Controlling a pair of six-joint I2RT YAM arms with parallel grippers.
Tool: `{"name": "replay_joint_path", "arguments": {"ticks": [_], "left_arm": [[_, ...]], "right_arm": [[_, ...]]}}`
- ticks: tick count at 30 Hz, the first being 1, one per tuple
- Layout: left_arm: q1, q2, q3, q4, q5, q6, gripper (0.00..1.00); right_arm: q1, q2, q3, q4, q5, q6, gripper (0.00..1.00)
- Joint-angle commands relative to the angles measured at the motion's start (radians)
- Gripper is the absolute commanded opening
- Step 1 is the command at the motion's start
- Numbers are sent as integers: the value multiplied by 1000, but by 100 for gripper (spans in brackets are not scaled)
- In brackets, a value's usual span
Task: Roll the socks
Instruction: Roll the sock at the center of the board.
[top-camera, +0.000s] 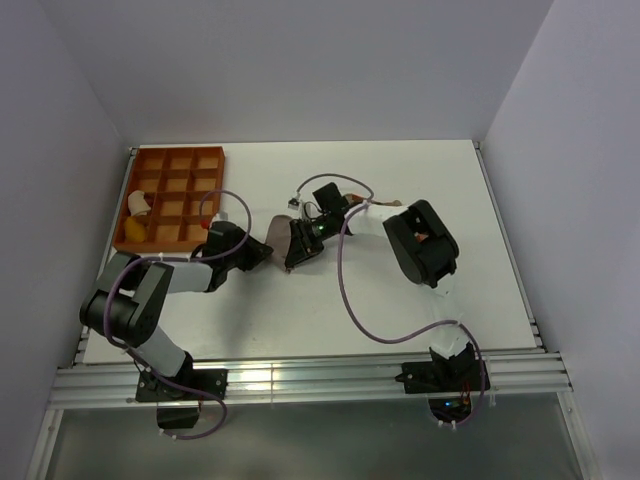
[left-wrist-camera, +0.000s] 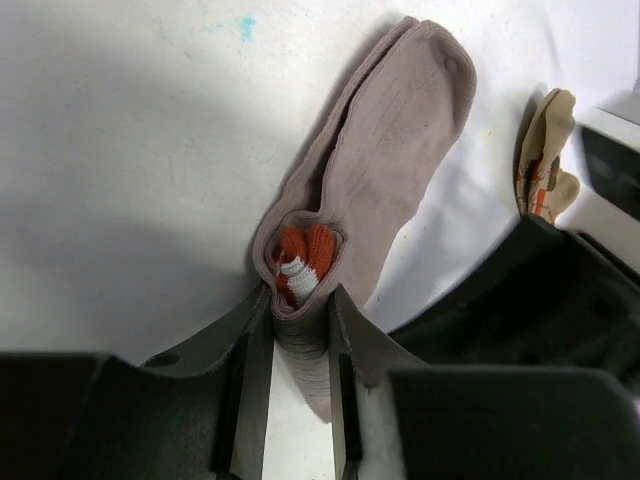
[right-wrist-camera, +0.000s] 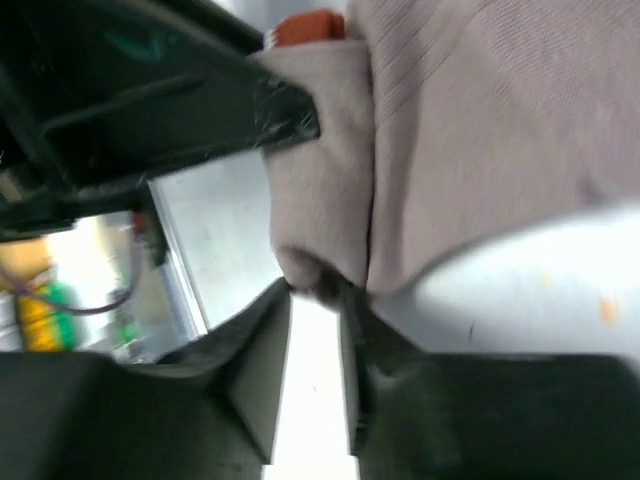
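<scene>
The grey-brown sock (left-wrist-camera: 390, 150) lies flat on the white table, its red-and-white cuff (left-wrist-camera: 300, 265) tucked into the folded near end. My left gripper (left-wrist-camera: 300, 300) is shut on that folded end, fabric pinched between its fingers. From above, both grippers meet at the sock (top-camera: 281, 226): the left gripper (top-camera: 262, 252) from the left, the right gripper (top-camera: 298, 250) from the right. In the right wrist view my right gripper (right-wrist-camera: 318, 295) has its jaws apart, a fold of the sock (right-wrist-camera: 450, 150) just touching the fingertips. The tan argyle sock (left-wrist-camera: 545, 150) lies beyond the right gripper.
An orange compartment tray (top-camera: 180, 152) stands at the back left with a white and a yellow item (top-camera: 136, 225) in its left cells. The table ends at a metal rail (top-camera: 300, 378) by the arm bases. White walls close in both sides.
</scene>
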Motion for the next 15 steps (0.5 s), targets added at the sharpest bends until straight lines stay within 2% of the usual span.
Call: {"name": "replay_joint_path", "arguments": {"ticks": [1,2,4,5,8,13,15], "left_arm": [[-9,28,41,-135,-20,63,9],[-9,34,53,-148,-17,71,7],[-12,45,87,-193,-16,100,5],[-13,49,99,-207,-4,111,5],[-15,74,156,-280,10,154,4],[-15,109,248,-380,39,207,4],[-15,112,269,-408,50,218,4]], "right_arm": [[5,-166,-89,64,143,-98,36],[8,-229,-113,83,166,-110,43],[25,-292,-193,148,258,-164,52],[34,-350,-221,171,296,-184,62],[91,-444,-325,274,483,-299,67],[217,-504,-463,418,839,-463,70],[273,-500,-488,474,898,-506,70]]}}
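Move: The left fingers already grip the grey sock's rolled part, its middle some 2 cm to their right and 1 cm nearer the bases. The right fingers are at the roll's near end, with its middle about 1 cm ahead and 2 cm left. From the right hand, the flat unrolled part lies around 7 cm ahead and 1 cm left, just above the board, and the argyle sock roughly 12 cm ahead and 23 cm right. Upward and first a little to its right, the right hand comes free of the roll's near end, its already parted fingers opening much wider. It climbs about 5 cm, swings slightly back left late on, and rolls some 50 degrees about its finger line. The left hand keeps its pinch and carries the roll about 2 cm forward and a bit less right, turning slightly clockwise. ##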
